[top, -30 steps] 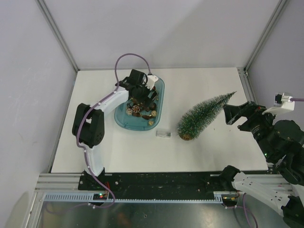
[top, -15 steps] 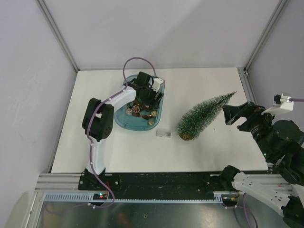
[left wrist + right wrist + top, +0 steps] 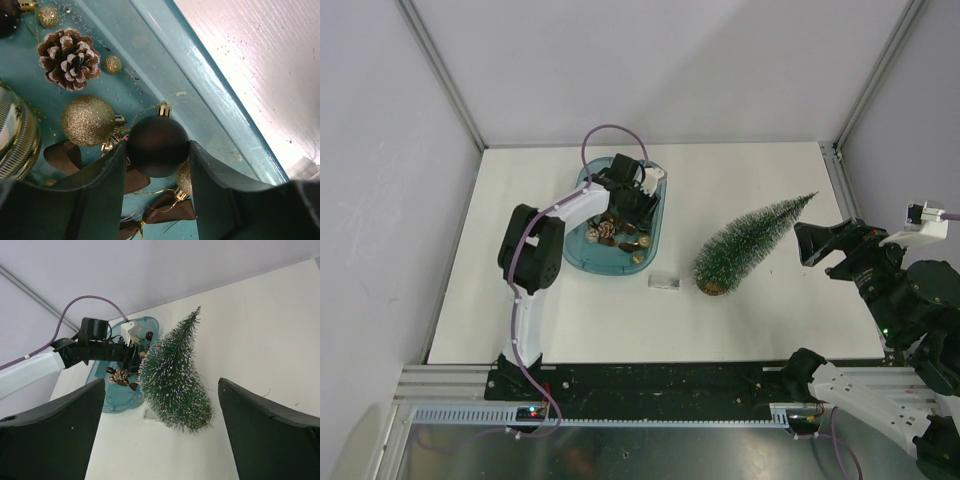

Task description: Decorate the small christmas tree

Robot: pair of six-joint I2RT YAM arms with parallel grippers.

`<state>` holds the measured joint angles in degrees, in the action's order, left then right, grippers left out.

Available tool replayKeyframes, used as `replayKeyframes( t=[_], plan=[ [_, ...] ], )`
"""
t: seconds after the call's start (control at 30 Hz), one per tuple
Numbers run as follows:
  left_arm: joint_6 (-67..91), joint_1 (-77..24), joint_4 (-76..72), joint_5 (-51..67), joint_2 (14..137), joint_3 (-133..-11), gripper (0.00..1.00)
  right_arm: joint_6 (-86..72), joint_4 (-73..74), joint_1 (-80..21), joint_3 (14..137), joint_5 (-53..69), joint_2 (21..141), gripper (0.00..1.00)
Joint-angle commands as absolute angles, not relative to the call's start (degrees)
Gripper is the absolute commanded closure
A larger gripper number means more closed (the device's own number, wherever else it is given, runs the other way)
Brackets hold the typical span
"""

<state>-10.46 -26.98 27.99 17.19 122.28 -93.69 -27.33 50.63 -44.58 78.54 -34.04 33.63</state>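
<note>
The small christmas tree [image 3: 750, 243] stands upright on the white table; it also fills the middle of the right wrist view as the tree [image 3: 172, 382]. My left gripper [image 3: 630, 213] is down in the teal tray [image 3: 574, 262], and its fingers press both sides of a dark brown ball ornament [image 3: 158, 145] with a gold cap. My right gripper [image 3: 820, 243] hovers wide open just right of the tree's tip, holding nothing.
In the tray [image 3: 200, 75] lie a gold glitter ball [image 3: 88, 120], a frosted pinecone [image 3: 68, 51], brown ribbon bows [image 3: 165, 212] and smaller gold balls. A small clear block [image 3: 663, 282] sits on the table between tray and tree base.
My left gripper moved a little right and down into the tray, and its fingers have come in onto the dark brown ball. My right gripper drifted slightly right, still open.
</note>
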Motion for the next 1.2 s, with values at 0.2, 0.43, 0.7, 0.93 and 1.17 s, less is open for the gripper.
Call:
replayKeyframes(
  t=[0.2,0.43,0.7,0.93,1.17],
  plan=[
    [-11.31,-26.89,28.14,16.92,116.72,-94.65,0.82,-27.61,48.69,-45.0,78.57,-34.91,32.88,0.01],
    [-14.77,-26.82,30.37,20.28,99.12,-92.21,0.98,-26.65,48.93,-44.96,78.5,-36.79,32.72,0.01],
    [-18.52,-27.74,32.14,32.73,81.4,-85.98,1.0,-25.78,47.42,-45.08,78.5,-38.66,29.87,0.01],
    [-23.06,-32.81,33.88,37.44,75.4,-87.96,1.0,-25.89,47.67,-45.17,78.51,-40.64,28.79,0.01],
    [-23.87,-43.54,34.38,32.92,77.85,-94.02,1.0,-26.18,50.48,-45.13,78.49,-42.78,25.84,0.01]
  ],
)
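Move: My left hand has its fingers around the dark brown ball in the teal tray. The tree the ball goes to has its middle about 23 cm to the right, 17 cm back towards me and 12 cm higher. The small clear box lies some 6 cm right and 17 cm back, on the table; the big gold ball is roughly 6 cm left and 8 cm ahead. From my right hand, the tree's middle is about 9 cm ahead, 6 cm left and 26 cm below. I keep the dark brown ball pinched in my left hand and lift it some 31 cm, almost straight up out of the tray at first, then swing back about 18 cm, edging right at the end. On the way my wrist turns some 50 degrees, so the fingers go from pointing steeply down to pointing right, towards the tree. My open, empty right hand shifts about 4 cm right and a little back. ##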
